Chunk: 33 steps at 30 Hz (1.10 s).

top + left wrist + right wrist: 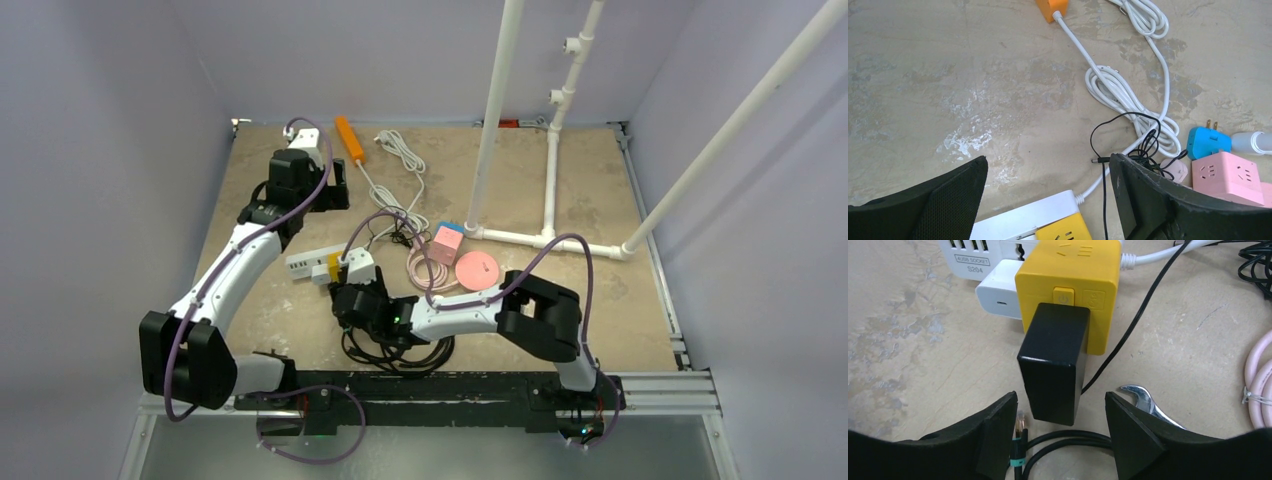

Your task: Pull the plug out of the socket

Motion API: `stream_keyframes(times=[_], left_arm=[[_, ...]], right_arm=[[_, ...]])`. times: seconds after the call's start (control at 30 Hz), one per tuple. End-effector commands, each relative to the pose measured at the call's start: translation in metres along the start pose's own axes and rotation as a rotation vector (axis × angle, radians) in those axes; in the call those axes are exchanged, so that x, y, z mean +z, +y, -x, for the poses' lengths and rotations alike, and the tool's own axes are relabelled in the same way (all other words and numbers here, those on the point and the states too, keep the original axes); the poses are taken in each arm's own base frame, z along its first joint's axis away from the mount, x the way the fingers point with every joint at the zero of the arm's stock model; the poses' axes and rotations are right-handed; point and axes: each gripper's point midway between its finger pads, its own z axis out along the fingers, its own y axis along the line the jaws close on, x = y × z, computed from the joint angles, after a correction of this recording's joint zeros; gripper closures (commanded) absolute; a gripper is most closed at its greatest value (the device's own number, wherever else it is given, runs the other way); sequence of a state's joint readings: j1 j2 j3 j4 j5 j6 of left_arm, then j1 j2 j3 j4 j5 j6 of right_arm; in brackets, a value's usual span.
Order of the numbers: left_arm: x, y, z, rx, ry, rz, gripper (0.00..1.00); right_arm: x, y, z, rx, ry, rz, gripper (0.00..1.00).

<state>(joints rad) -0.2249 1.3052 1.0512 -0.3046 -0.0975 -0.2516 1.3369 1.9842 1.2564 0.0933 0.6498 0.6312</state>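
Observation:
A black plug adapter [1055,362] sits in the front of a yellow socket cube [1073,280], which is mounted on a white power strip [978,255]. My right gripper [1060,400] is open, with one finger on each side of the plug's near end and not touching it. In the top view the right gripper [342,292] is just in front of the yellow cube [333,263]. My left gripper [1048,162] is open and empty above the table, behind the strip's cord end [1023,220]. It shows in the top view [338,188].
A white charger [998,287] is plugged in beside the yellow cube. A wrench [1143,400], a coiled black cable [1068,440] and a pink cable [1258,385] lie near the right fingers. A white cord coil [1128,95], blue plug [1205,140], pink socket cube [1230,172], orange strip [350,138] and white pipe frame [550,180] lie farther off.

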Motion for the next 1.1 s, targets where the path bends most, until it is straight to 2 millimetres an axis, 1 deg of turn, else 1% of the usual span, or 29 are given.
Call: stream_keyframes(times=[0.0, 0.07, 0.13, 0.2, 0.23, 0.3, 0.37, 0.4, 0.43, 0.5, 0.6, 0.67, 0.73, 0.83, 0.93, 1.0, 1.07], left_arm=[[-0.010, -0.005, 0.014, -0.020, -0.051, -0.027, 0.10], [-0.010, -0.004, 0.014, -0.020, -0.054, -0.019, 0.10], [-0.011, -0.002, 0.015, -0.018, -0.059, -0.010, 0.10], [-0.012, 0.000, 0.017, -0.017, -0.065, 0.001, 0.10], [-0.013, 0.000, 0.018, -0.016, -0.069, 0.001, 0.10], [-0.015, 0.000, 0.018, -0.017, -0.073, -0.001, 0.10], [-0.016, -0.002, 0.019, -0.018, -0.076, -0.012, 0.10], [-0.016, -0.004, 0.019, -0.018, -0.074, -0.022, 0.10], [-0.016, -0.006, 0.019, -0.019, -0.072, -0.031, 0.10], [-0.015, -0.010, 0.017, -0.017, -0.061, -0.054, 0.10], [-0.017, -0.013, 0.013, -0.015, -0.044, -0.077, 0.10], [-0.020, -0.016, 0.009, -0.005, -0.038, -0.099, 0.09], [-0.020, -0.026, -0.002, 0.004, -0.003, -0.159, 0.09], [-0.021, -0.043, -0.022, 0.006, 0.059, -0.272, 0.08], [-0.026, -0.068, -0.039, -0.003, 0.112, -0.432, 0.08], [-0.025, -0.071, -0.046, -0.004, 0.137, -0.458, 0.08], [-0.022, -0.075, -0.055, -0.006, 0.167, -0.483, 0.08]], right_arm=[[0.007, 0.010, 0.021, 0.014, -0.058, -0.026, 0.34], [0.013, 0.009, 0.023, -0.020, -0.074, -0.056, 0.39], [0.021, -0.001, 0.025, -0.055, -0.083, -0.108, 0.50], [0.025, -0.009, 0.031, -0.071, -0.082, -0.127, 0.64], [0.025, -0.014, 0.037, -0.078, -0.089, -0.128, 0.71], [0.021, -0.023, 0.048, -0.101, -0.113, -0.116, 0.82], [0.014, -0.032, 0.060, -0.143, -0.133, -0.082, 0.90], [0.010, -0.036, 0.068, -0.169, -0.147, -0.063, 0.97], [0.008, -0.042, 0.073, -0.199, -0.162, -0.050, 1.00], [0.003, -0.057, 0.084, -0.256, -0.194, -0.055, 1.00], [-0.004, -0.081, 0.099, -0.288, -0.235, -0.055, 1.00], [-0.014, -0.092, 0.112, -0.315, -0.289, -0.035, 1.00], [-0.023, -0.099, 0.117, -0.362, -0.325, -0.017, 1.00], [-0.031, -0.111, 0.117, -0.379, -0.351, -0.024, 1.00], [-0.039, -0.116, 0.114, -0.348, -0.379, -0.008, 1.00], [-0.043, -0.120, 0.109, -0.344, -0.388, 0.002, 1.00], [-0.046, -0.121, 0.107, -0.343, -0.390, 0.010, 1.00]])
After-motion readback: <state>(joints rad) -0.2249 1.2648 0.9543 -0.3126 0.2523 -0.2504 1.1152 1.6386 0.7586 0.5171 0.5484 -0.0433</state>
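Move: The black plug, standing out of the yellow socket cube, is about 3 cm ahead of the right hand, 1 cm left and 1 cm below. From that hand the yellow cube is some 8 cm ahead, 2 cm left, and the white charger 6 cm ahead, 7 cm left, both slightly lower. The wrench jaw is about 2 cm ahead, 6 cm right. From the left hand, the plug is roughly 17 cm back, 2 cm right and 14 cm below. Right fingers pinch the black plug, hauling it about 15 cm right and forward; left swings 7 cm right, back. ##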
